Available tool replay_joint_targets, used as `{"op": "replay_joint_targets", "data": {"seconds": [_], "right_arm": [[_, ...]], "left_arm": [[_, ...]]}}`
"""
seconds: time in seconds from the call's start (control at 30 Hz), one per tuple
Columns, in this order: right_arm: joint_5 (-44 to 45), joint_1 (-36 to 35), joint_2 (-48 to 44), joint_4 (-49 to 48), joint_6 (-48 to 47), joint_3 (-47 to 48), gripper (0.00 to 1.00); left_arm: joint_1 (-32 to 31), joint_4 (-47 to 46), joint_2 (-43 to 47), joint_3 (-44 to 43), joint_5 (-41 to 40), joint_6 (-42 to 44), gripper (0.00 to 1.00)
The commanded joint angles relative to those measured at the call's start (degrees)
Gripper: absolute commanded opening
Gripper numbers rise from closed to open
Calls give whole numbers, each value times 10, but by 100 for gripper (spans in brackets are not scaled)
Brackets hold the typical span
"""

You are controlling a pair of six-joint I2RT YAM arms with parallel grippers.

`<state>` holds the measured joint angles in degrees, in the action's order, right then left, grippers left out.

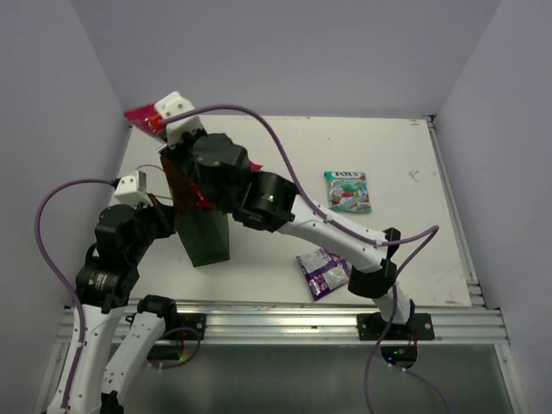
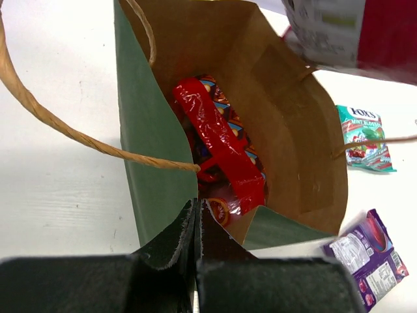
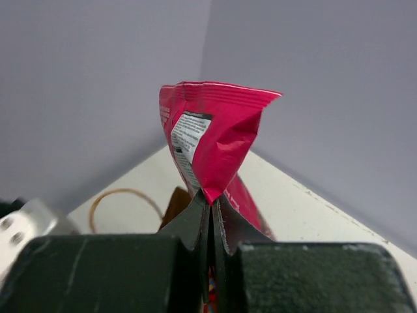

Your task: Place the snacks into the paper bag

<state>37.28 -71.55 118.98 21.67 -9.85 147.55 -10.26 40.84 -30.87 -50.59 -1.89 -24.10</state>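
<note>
The dark green paper bag (image 1: 205, 237) stands upright at the left of the table, and its brown inside (image 2: 280, 111) shows open in the left wrist view. The large red mixed-candy bag (image 2: 221, 153) lies inside it. My left gripper (image 2: 197, 207) is shut on the bag's near rim. My right gripper (image 3: 213, 202) is shut on the bottom corner of the large red-and-white packet (image 3: 212, 137) and holds it above the bag's far side (image 1: 140, 116). The small teal packet (image 1: 348, 191) and the small purple packet (image 1: 323, 272) lie on the table to the right.
Grey walls close in the table at the left, back and right. The right arm (image 1: 319, 226) reaches across the table's middle towards the bag. A tan loop handle (image 2: 58, 127) hangs out to the bag's left. A metal rail (image 1: 285, 323) runs along the near edge.
</note>
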Motion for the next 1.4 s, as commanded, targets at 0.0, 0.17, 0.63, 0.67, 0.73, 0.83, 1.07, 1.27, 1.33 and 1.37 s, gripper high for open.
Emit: {"op": "replay_joint_targets", "data": {"seconds": [0.0, 0.17, 0.63, 0.67, 0.73, 0.83, 1.07, 1.27, 1.33, 1.37], "right_arm": [[17, -31, -26, -66, -52, -14, 0], [14, -36, -19, -80, -56, -10, 0], [-9, -43, -8, -125, -61, 22, 0], [-9, -43, -9, -123, -51, 7, 0], [-10, -43, -12, -117, -33, -30, 0], [-4, -43, -17, -132, -21, -98, 0], [-11, -36, 50, -137, 6, -57, 0], [-5, -30, 109, -182, 11, -7, 0], [-7, -26, 118, -189, 25, 2, 0], [-7, -22, 125, -182, 34, 4, 0]], "left_arm": [[2, 15, 3, 3, 14, 22, 0], [1, 21, 7, 1, 14, 25, 0], [2, 28, 11, 3, 11, 23, 0], [2, 28, 11, 4, 11, 21, 0], [2, 28, 10, 5, 11, 22, 0], [2, 26, 11, 8, 12, 21, 0], [1, 29, 10, 7, 11, 23, 0], [2, 31, 11, 7, 11, 23, 0], [2, 32, 10, 6, 11, 23, 0], [2, 32, 10, 6, 12, 23, 0]]}}
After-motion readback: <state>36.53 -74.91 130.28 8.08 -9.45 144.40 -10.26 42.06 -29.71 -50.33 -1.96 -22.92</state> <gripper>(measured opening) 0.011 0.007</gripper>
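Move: Right gripper: the paper bag's mouth lies about 24 cm below you, about 1 cm ahead and 1 cm to the left; the red snack already inside is under the mouth, some 32 cm down. The left gripper, at the bag's near rim, is roughly 6 cm back, 6 cm left and 24 cm below you. From the left gripper, the mouth opens about 7 cm ahead and 4 cm right, at its own height. Keep your right fingers shut on the pink snack packet and dip it a few centimetres left, back and down over the bag. Lift it about 5 cm, then swing left and lower it some 11 cm so its trailing end comes to the mouth, the wrist tilting only slightly. Hold the left gripper still, shut at the near rim. ##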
